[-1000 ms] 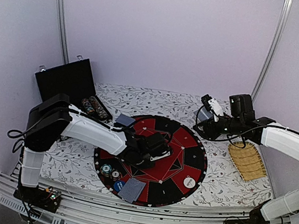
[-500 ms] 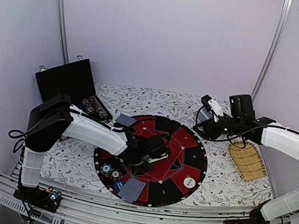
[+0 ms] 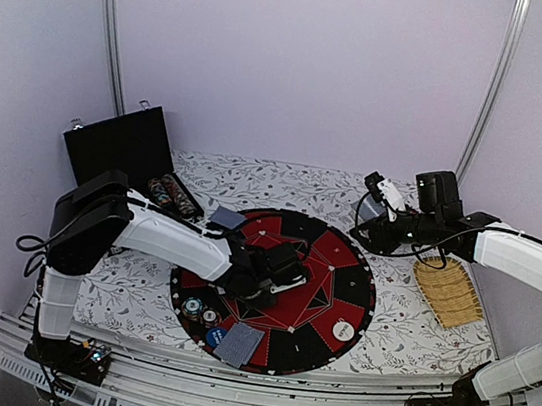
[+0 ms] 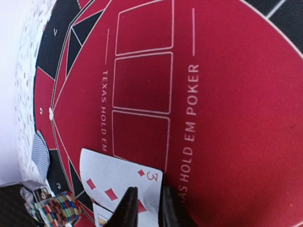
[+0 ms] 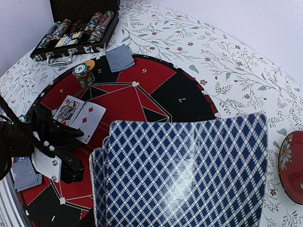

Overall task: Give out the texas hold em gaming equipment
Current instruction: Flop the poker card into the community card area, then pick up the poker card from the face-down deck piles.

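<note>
The three of diamonds lies face up on the red felt of the round poker mat, partly over a second face-up card. My left gripper stands over the three's near corner with its jaws a narrow gap apart, one finger on the card and the other at its edge. My right gripper hovers past the mat's far right rim, shut on a fanned stack of blue-diamond-backed playing cards. A stack of striped chips and face-down cards sit at the mat's far left.
An open black case holding rows of chips stands at the back left. More chips, a blue disc and face-down cards lie at the mat's near left, a white disc at its near right. A straw mat lies to the right, beside a dark red plate.
The left gripper's jaws have parted slightly over the three of diamonds. Neither arm has visibly shifted, and the right gripper still holds its cards.
</note>
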Controlling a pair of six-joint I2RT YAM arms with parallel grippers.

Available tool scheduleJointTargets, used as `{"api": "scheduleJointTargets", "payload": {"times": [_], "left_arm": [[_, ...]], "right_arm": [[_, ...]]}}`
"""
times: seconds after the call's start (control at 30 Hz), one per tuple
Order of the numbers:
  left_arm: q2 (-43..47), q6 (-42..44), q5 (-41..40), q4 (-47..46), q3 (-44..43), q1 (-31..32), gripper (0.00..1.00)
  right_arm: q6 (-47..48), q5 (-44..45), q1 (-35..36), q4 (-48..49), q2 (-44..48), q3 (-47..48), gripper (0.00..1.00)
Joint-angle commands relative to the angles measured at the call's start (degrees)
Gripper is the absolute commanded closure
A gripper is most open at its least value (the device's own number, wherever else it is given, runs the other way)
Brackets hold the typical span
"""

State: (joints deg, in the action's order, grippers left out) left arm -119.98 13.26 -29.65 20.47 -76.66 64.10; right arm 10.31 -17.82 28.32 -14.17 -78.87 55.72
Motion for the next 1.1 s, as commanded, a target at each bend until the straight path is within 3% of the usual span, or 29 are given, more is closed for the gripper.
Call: {"api": "scheduleJointTargets", "payload": {"times": [0.0, 0.23, 0.37, 0.5, 0.7, 0.83, 1.07], "left_arm": [[1.27, 0.65, 3.77, 0.89, 1.34, 0.28, 0.73], [6.49, 0.85, 7.01, -0.89, 2.44, 0.40, 0.67], [16.20, -0.18, 13.50, -4.43, 5.62, -0.30, 0.64], [24.29, -7.95, 27.72, -7.33, 7.14, -5.35, 0.60], [31.64, -27.77, 51.30, -19.51, 11.65, -16.11, 0.35], [33.53, -36.51, 58.22, -30.42, 15.10, -19.05, 0.24], [29.82, -38.77, 61.63, -29.44, 13.42, -19.02, 0.19]], "right_arm": [[0.42, -0.96, -0.37, 0.02, 1.50, -0.20, 0.49], [0.48, -0.84, -0.37, -0.38, 1.57, -0.05, 0.49], [1.00, -0.62, -0.39, -0.68, 1.17, 0.05, 0.49], [1.12, -1.74, 0.08, -0.06, 1.01, -0.05, 0.49], [2.70, -1.63, 6.35, 0.86, 0.50, 0.66, 0.49], [4.07, -0.41, 12.13, 2.47, -1.40, 1.68, 0.49], [5.50, -0.30, 19.47, 4.98, -7.21, 6.45, 0.49]]}}
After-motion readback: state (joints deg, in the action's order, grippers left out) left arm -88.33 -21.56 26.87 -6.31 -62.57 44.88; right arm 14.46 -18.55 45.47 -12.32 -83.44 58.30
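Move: The card deck in the right gripper, next for the left hand, lies about 17 cm to its right, 9 cm ahead and 17 cm above. The three of diamonds is right at the left fingers, centred about 3 cm to their left and 1 cm ahead; the queen is some 9 cm left, about level. From the right hand, the community card area it brings the deck over lies about 16 cm left, 8 cm back and 18 cm below. Coming free of the just-laid three of diamonds, the left hand draws back slightly, then climbs quickly to about 23 cm, rolling some 70 degrees so its fingers swing from down to pointing right at the deck; its already parted fingers spread wide. The right hand waits, then carries the still-gripped deck about 10 cm left and 7 cm back towards it, turning counter-clockwise. ##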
